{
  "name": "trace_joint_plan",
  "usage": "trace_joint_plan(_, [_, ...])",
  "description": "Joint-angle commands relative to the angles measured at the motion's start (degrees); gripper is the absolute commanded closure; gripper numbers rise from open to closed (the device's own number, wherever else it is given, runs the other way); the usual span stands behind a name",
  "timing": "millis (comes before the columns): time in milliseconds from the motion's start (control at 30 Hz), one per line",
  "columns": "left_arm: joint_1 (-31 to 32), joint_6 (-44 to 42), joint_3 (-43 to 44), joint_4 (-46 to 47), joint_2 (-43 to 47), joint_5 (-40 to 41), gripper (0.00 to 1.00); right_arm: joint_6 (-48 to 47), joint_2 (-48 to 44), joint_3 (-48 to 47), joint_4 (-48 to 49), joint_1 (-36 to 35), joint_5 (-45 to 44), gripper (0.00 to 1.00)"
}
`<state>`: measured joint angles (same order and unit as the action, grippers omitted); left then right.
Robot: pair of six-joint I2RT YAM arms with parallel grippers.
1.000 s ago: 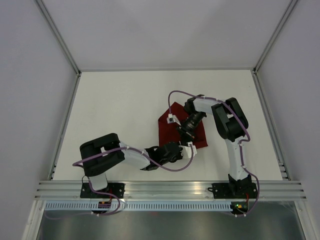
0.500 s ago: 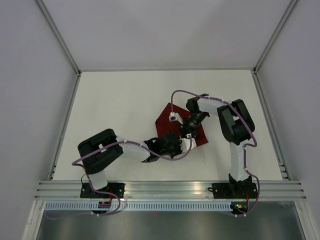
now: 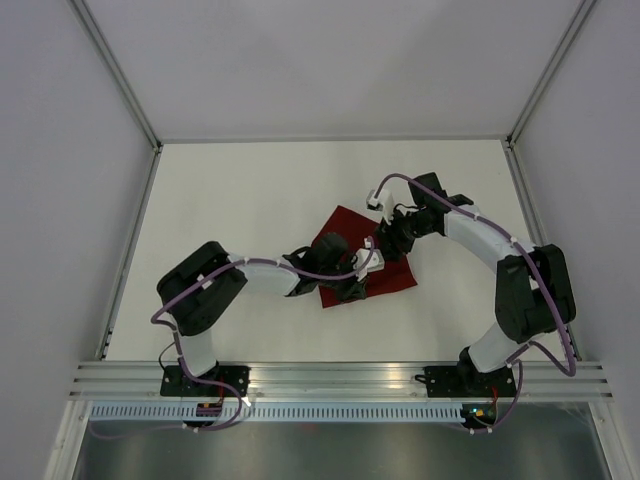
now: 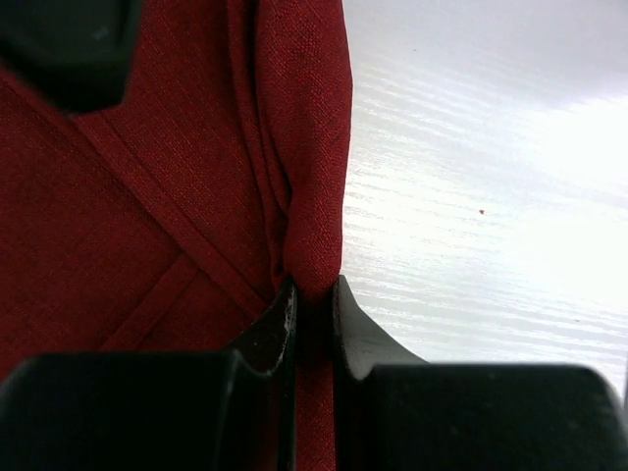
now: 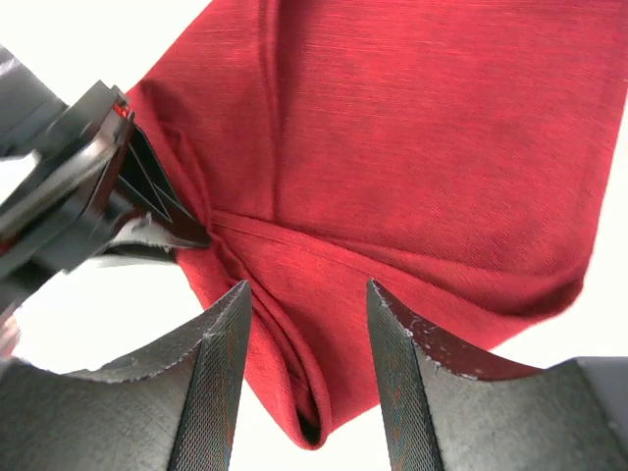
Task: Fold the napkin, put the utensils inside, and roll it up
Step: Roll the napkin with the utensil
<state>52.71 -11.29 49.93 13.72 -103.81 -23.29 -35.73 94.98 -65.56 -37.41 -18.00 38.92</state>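
Note:
The dark red napkin [image 3: 392,276] lies crumpled and partly folded over itself at the middle of the white table. My left gripper [image 3: 352,288] is at its near left edge, shut on a raised fold of the napkin [image 4: 147,196], and the cloth runs up between the left gripper's [image 4: 314,290] jaws. My right gripper [image 3: 393,243] hovers over the far right part, open, its fingers [image 5: 228,334] spread above a rolled edge of the napkin [image 5: 422,147] and holding nothing. The left gripper [image 5: 98,177] shows in the right wrist view pinching the cloth. The utensils are out of view.
The white table [image 3: 230,200] stretches left and far of the cloth. An aluminium rail [image 3: 330,380] runs along the near edge by both arm bases. Frame posts and grey walls bound the table's sides and back.
The left gripper shut on the napkin's edge and held it almost in place. The right gripper opened, let go, and its arm swung out to the right.

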Motion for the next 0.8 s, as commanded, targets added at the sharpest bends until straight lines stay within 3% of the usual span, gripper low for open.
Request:
trace_joint_plan(0, [-2.8,4.3,2.1,-12.2,-4.8,-12.6,0.98,3.1,-4.7,4.7,8.1,1.3,-1.8,0.43])
trace_joint_plan(200, [-8.0,6.5,8.4,-18.4,-10.1,-25.1,0.98,0.8,-12.3,14.2,14.1,2.1,-2.9,0.44])
trace_joint_plan(433, [-10.9,7.1,13.0,-23.0,-15.2,-31.6,0.98,-9.2,-19.5,22.9,17.2,1.4,-3.8,0.42])
trace_joint_plan(533, [-11.3,6.7,15.1,-25.6,-17.2,-33.1,0.98,-11.8,-23.1,27.9,20.4,-1.4,-6.0,0.42])
trace_joint_plan(767, [-12.0,6.7,18.5,-30.2,-19.9,-34.5,0.98,-11.3,-30.5,37.6,30.0,-17.2,-18.1,0.41])
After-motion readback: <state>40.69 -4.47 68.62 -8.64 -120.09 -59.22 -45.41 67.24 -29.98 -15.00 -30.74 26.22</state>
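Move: The open right gripper hovers over the napkin's right part; the stretch of roll it goes for lies about 8 cm back, 1 cm right and 8 cm below, with the napkin's right corner about 7 cm back and 5 cm right. The left fingers already pinch the roll: from them that stretch lies about 8 cm right and 1 cm ahead, and the flat napkin's middle about 9 cm straight ahead, both roughly 1 cm lower. Keep the left gripper pinching the roll in place and turn its wrist about 40 degrees, forward side tipping down, so its fingers swing to point more towards the base. Meanwhile bring the open right gripper back about 9 cm and down 4 towards the free roll just right of the left fingers, bowing out to the right and in again, its fingertips tilting forward. ##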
